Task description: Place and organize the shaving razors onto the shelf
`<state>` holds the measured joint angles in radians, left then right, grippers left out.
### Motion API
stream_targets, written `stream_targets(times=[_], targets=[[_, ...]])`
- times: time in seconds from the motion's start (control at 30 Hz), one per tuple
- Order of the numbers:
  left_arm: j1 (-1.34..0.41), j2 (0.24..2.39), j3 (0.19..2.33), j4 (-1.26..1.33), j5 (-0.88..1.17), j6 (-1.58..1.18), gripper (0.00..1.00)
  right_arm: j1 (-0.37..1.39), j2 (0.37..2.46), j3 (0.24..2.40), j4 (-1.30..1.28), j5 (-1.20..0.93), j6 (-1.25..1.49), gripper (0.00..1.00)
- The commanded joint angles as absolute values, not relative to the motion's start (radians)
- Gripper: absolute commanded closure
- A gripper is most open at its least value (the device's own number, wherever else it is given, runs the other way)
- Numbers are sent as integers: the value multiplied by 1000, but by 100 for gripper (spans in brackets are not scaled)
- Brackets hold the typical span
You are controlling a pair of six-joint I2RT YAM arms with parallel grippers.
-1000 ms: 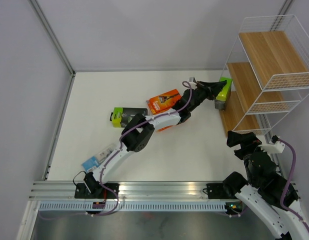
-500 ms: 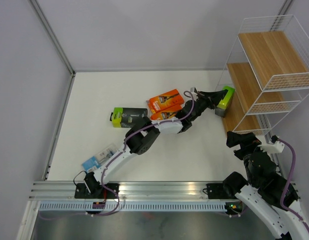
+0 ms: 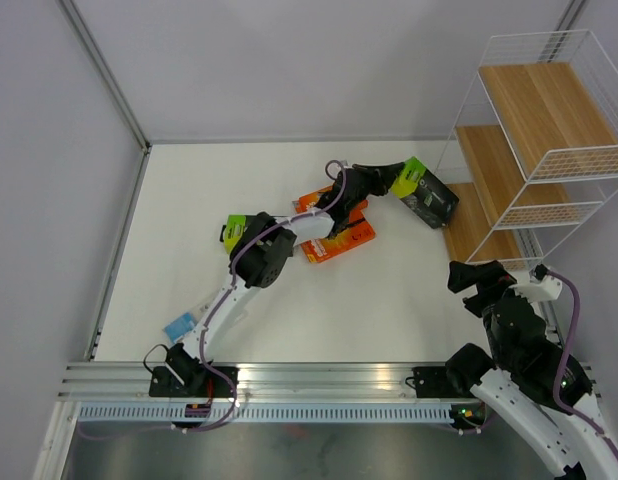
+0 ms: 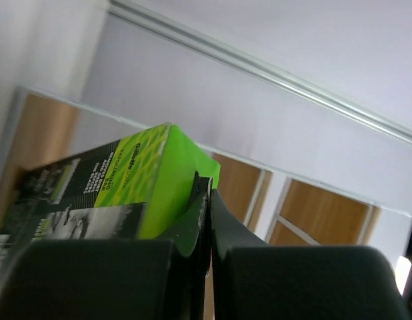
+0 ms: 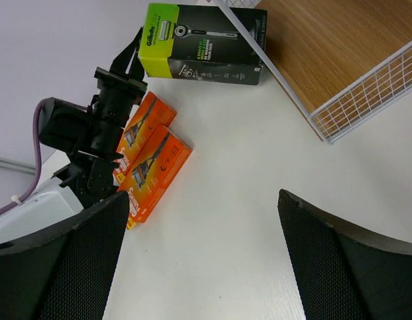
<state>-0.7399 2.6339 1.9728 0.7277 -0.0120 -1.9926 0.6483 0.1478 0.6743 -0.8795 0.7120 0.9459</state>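
Observation:
My left gripper (image 3: 381, 181) is shut on the lime-green end flap of a black and lime razor pack (image 3: 421, 194). The pack's black end points at the left edge of the lowest tier of the shelf (image 3: 529, 110). The left wrist view shows the jaws pressed together on the lime flap (image 4: 186, 220), with wooden shelf tiers (image 4: 326, 213) behind. Two orange razor packs (image 3: 334, 228) lie side by side under the left forearm. Another black and lime pack (image 3: 232, 232) is half hidden by the left elbow. A blue-carded blister pack (image 3: 179, 326) lies near left. My right gripper (image 3: 482, 281) is open and empty.
The right wrist view looks down on the held pack (image 5: 206, 47), the orange packs (image 5: 149, 150), the shelf's wire edge (image 5: 366, 93) and bare white table between the right fingers. Grey walls close the table at the back and left.
The left gripper has drawn back leftward from the shelf, taking the black and lime pack along and turning it. The left elbow has swung left. The right arm has barely moved.

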Motion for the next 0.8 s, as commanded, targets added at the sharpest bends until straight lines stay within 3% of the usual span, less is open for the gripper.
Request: stream_targets(times=[0.0,0.17,0.33,0.77], targets=[[-729,2586,2037,484,142,-1956,98,649,172,683,-856,700,933,2],[-703,2528,2216,119,170,-1648,98,649,173,655,-844,686,948,2],[-704,2477,2191,15,143,-1549,98,649,189,653,-831,681,943,2],[-845,2511,2094,31,21,-1831,98,647,209,699,-885,747,988,2]])
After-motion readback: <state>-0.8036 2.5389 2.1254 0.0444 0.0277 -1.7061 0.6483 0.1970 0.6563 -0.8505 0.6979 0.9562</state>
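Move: About 6 cm to the left hand's right, 3 cm nearer the base and 6 cm lower lies the middle of the green-and-black razor box, its green end next to the closed fingertips. The bottom shelf's middle is roughly 17 cm right, 7 back and 13 down; the far orange box 14 cm left and 4 ahead, the near orange box 12 left and 9 back, both some 15 below. From the right hand the razor box is about 32 cm straight ahead, 12 lower. Keeping its fingers shut against the box's green end, the left hand first dips about 5 cm with a slight reach forward, rolling its left side up some 30 degrees. It rises a little, then sweeps back about 6 cm and right about 4, sinking again towards the end, to push the razor box towards the bottom shelf. ##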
